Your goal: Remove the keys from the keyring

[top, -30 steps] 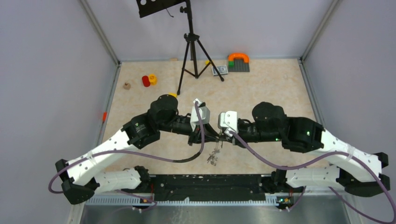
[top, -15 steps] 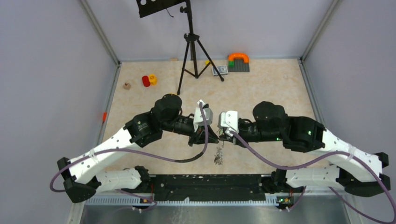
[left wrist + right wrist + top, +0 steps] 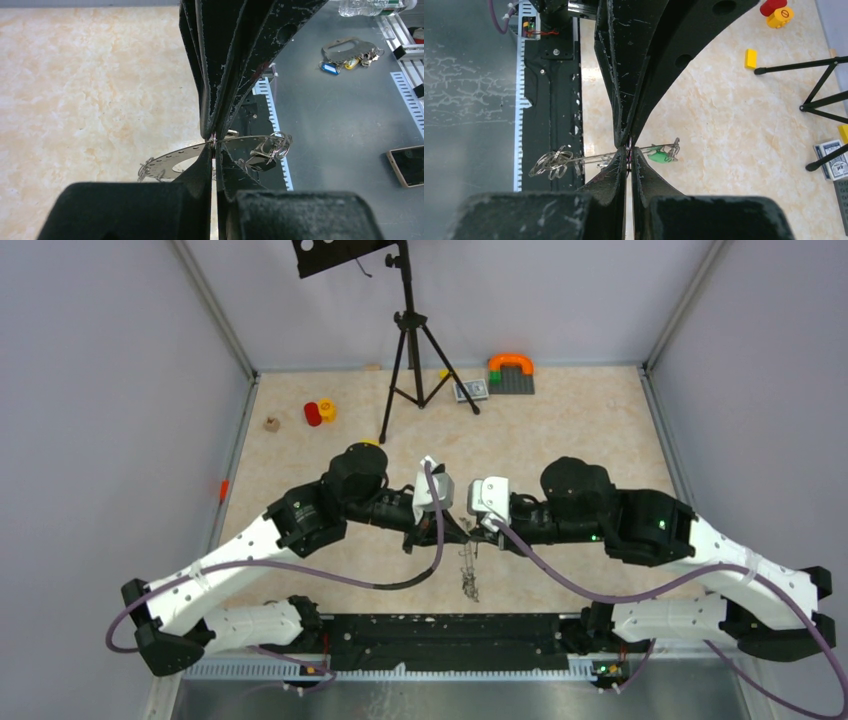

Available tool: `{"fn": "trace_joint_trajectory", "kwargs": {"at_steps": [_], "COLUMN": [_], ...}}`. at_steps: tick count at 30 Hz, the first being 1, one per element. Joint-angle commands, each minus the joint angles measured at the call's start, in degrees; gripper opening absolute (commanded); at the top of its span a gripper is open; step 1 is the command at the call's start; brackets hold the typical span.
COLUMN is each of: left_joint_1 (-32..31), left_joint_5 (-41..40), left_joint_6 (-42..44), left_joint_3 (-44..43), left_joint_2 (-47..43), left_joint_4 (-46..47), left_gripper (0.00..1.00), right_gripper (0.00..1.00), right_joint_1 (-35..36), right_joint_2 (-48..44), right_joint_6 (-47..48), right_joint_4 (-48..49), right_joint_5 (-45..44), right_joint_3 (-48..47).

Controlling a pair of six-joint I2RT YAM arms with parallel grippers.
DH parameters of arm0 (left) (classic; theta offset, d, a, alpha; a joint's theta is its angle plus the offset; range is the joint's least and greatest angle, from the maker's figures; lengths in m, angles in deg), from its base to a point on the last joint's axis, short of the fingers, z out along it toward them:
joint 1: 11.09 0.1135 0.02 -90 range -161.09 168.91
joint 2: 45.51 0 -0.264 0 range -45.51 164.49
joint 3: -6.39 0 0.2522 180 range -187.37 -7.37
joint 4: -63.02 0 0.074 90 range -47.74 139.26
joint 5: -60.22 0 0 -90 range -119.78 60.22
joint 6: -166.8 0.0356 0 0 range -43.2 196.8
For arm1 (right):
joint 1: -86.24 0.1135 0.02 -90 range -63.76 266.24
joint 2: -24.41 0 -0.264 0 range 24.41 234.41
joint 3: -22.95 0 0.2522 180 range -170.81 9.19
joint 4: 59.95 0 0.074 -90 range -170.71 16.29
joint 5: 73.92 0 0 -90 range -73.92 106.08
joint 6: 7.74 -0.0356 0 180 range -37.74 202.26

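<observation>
The keyring [image 3: 170, 160] is a flat grey perforated plate held edge-on in the air between both arms. My left gripper [image 3: 214, 146] is shut on its rim, where a small wire loop shows at the pinch. My right gripper [image 3: 629, 149] is shut on the same rim from the opposite side, tip to tip with the left. A black-headed key [image 3: 260, 161] and thin wire loops [image 3: 278, 142] hang at one end. A green-tagged key [image 3: 659, 156] hangs at the other end, and a bunch of wire loops [image 3: 551, 163] at the first. In the top view the keys [image 3: 467, 578] dangle below the grippers.
A black tripod [image 3: 408, 350] stands at the back, with red and yellow toys [image 3: 318, 412], a card box [image 3: 470, 390] and an orange-and-grey block [image 3: 510, 370] near the far wall. The black rail [image 3: 450, 628] runs along the near edge. Another key bunch [image 3: 350, 52] and a phone [image 3: 407, 165] lie on the grey bench.
My left gripper has stayed beside the right gripper and has closed on the keyring's rim. The hanging keys have shifted a little right and now hang straighter.
</observation>
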Motion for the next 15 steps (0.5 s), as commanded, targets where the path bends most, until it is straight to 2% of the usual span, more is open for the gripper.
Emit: {"fn": "trace_joint_trajectory", "kwargs": {"at_steps": [1, 5, 7, 10, 15], "left_joint_1": [-0.13, -0.13, -0.13, -0.06, -0.12], "left_joint_5": [-0.58, -1.9, -2.41, -2.64, -3.64], "left_joint_6": [-1.5, -4.55, -5.38, -6.58, -8.16], "left_joint_3": [2.96, 6.98, 8.01, 9.25, 11.36], "left_joint_2": [-3.64, -6.45, -7.11, -7.56, -8.69], "left_joint_4": [9.05, 15.64, 17.31, 19.24, 22.15], "left_gripper": [0.0, 0.0, 0.0, 0.0, 0.0], "right_gripper": [0.05, 0.26, 0.33, 0.38, 0.39], "right_joint_1": [0.39, 0.39, 0.4, 0.35, 0.4], "right_joint_2": [-1.96, -4.19, -5.35, -6.95, -11.17], "right_joint_6": [-0.27, -1.56, -2.16, -3.21, -6.41], "right_joint_4": [6.91, 10.38, 12.3, 14.92, 20.12], "right_joint_5": [-1.35, -1.85, -1.77, -1.83, -3.29], "right_joint_3": [-1.14, 0.74, 1.65, 2.66, 7.97]}}
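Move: Both grippers are shut nearly tip to tip on the small split ring at the keyring's rim, about 1 cm to the right of the left hand and 1 cm to the left of the right hand. The big flat keyring hangs below, its middle roughly 2 cm back and 4 cm under both hands. From the right hand, the green tag is some 3 cm ahead and 4 cm below, the ring bunch about 8 cm back, 1 cm left and 5 cm lower. Let go of the split ring with the right gripper: open its fingers to a bit under half and lift it nearly straight up, about 5.5 cm away from the ring, tipping the fingertips up some 15 degrees. Keep the left fingers pinched on the split ring almost in place, letting that wrist tip its fingertips up slightly. ##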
